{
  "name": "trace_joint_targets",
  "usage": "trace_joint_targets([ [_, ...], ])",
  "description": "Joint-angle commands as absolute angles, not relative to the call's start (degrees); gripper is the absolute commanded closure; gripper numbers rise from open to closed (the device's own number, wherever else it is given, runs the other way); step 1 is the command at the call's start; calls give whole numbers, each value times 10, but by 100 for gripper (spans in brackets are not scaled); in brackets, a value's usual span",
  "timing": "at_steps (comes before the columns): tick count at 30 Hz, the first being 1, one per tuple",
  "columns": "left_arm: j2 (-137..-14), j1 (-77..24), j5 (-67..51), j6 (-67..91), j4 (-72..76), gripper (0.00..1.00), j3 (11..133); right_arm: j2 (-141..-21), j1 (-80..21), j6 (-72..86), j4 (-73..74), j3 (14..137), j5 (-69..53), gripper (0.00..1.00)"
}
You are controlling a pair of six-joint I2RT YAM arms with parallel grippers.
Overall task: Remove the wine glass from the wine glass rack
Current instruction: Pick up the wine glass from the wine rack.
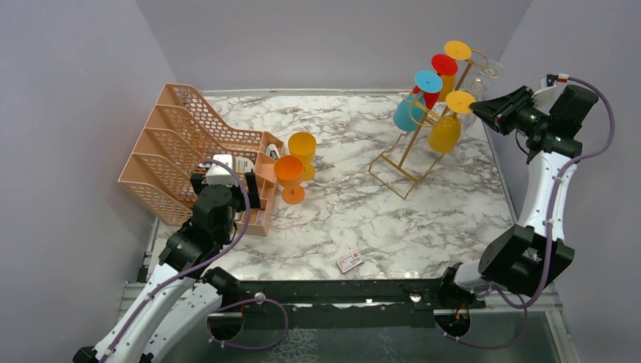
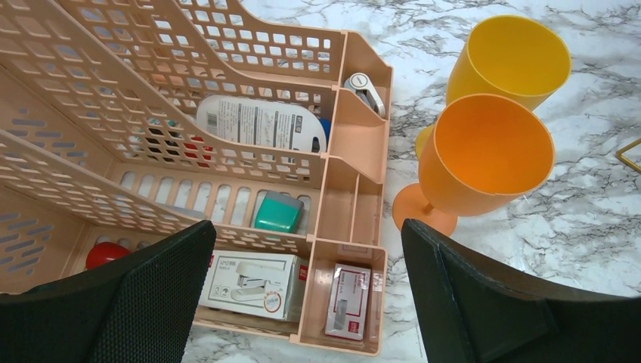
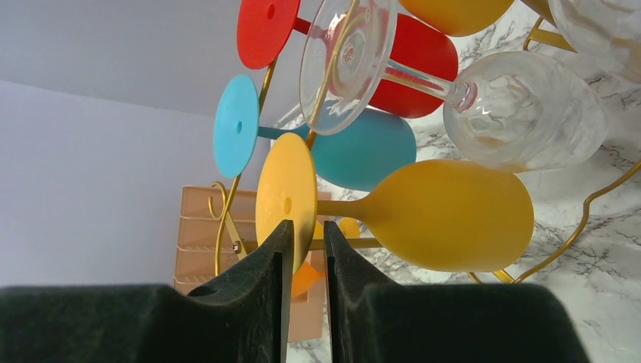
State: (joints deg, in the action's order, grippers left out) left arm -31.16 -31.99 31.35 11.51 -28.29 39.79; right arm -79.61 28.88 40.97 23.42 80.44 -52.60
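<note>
The gold wire wine glass rack (image 1: 399, 162) stands at the back right with several glasses hanging from it by their feet. The lowest is a yellow wine glass (image 1: 444, 134), its bowl pointing down. In the right wrist view that yellow wine glass (image 3: 446, 215) lies sideways, and the rim of its round foot sits between my right fingers. My right gripper (image 3: 308, 225) is narrowed around the foot; a thin gap shows between the foot and the right-hand finger. Seen from above, the right gripper (image 1: 478, 108) is level with the foot. My left gripper (image 2: 308, 227) is wide open and holds nothing.
A blue glass (image 1: 410, 113), a red glass (image 1: 438, 72), a yellow-orange glass (image 1: 453, 57) and a clear glass (image 3: 521, 113) also hang on the rack. An orange glass (image 1: 289, 178) and a yellow glass (image 1: 302, 150) stand beside the peach organizer (image 1: 189, 144). A small box (image 1: 349, 262) lies near the front.
</note>
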Motion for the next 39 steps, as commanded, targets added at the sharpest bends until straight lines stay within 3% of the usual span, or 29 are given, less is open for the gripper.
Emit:
trace_joint_targets([
  [1, -302, -317, 309, 112, -264, 1, 394, -795, 288, 424, 207, 796, -542, 79],
  [21, -298, -317, 314, 112, -264, 1, 393, -755, 288, 523, 155, 748, -513, 99],
  [39, -298, -317, 313, 112, -264, 1, 392, -692, 288, 596, 140, 710, -454, 99],
])
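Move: The yellow wine glass hangs upside down with its foot's near-right rim already between the right fingertips; its middle lies about 8 cm below the hand point, 4 cm left and level fore and aft. A clear wine glass hangs some 7 cm ahead, straight in line, and the blue one about 7 cm ahead and 10 cm left, both at similar depth. From the left hand the yellow glass is roughly 15 cm ahead, 55 cm right and 3 cm higher. Nearly in place at first, the right hand shuts its fingers, stacked one above the other, and pinches the rim of the yellow glass's foot. Then it draws back and upward by about 2 cm altogether, easing slightly left, while the wrist rolls left side up some 10 degrees and swings a little clockwise, keeping the pinch. ##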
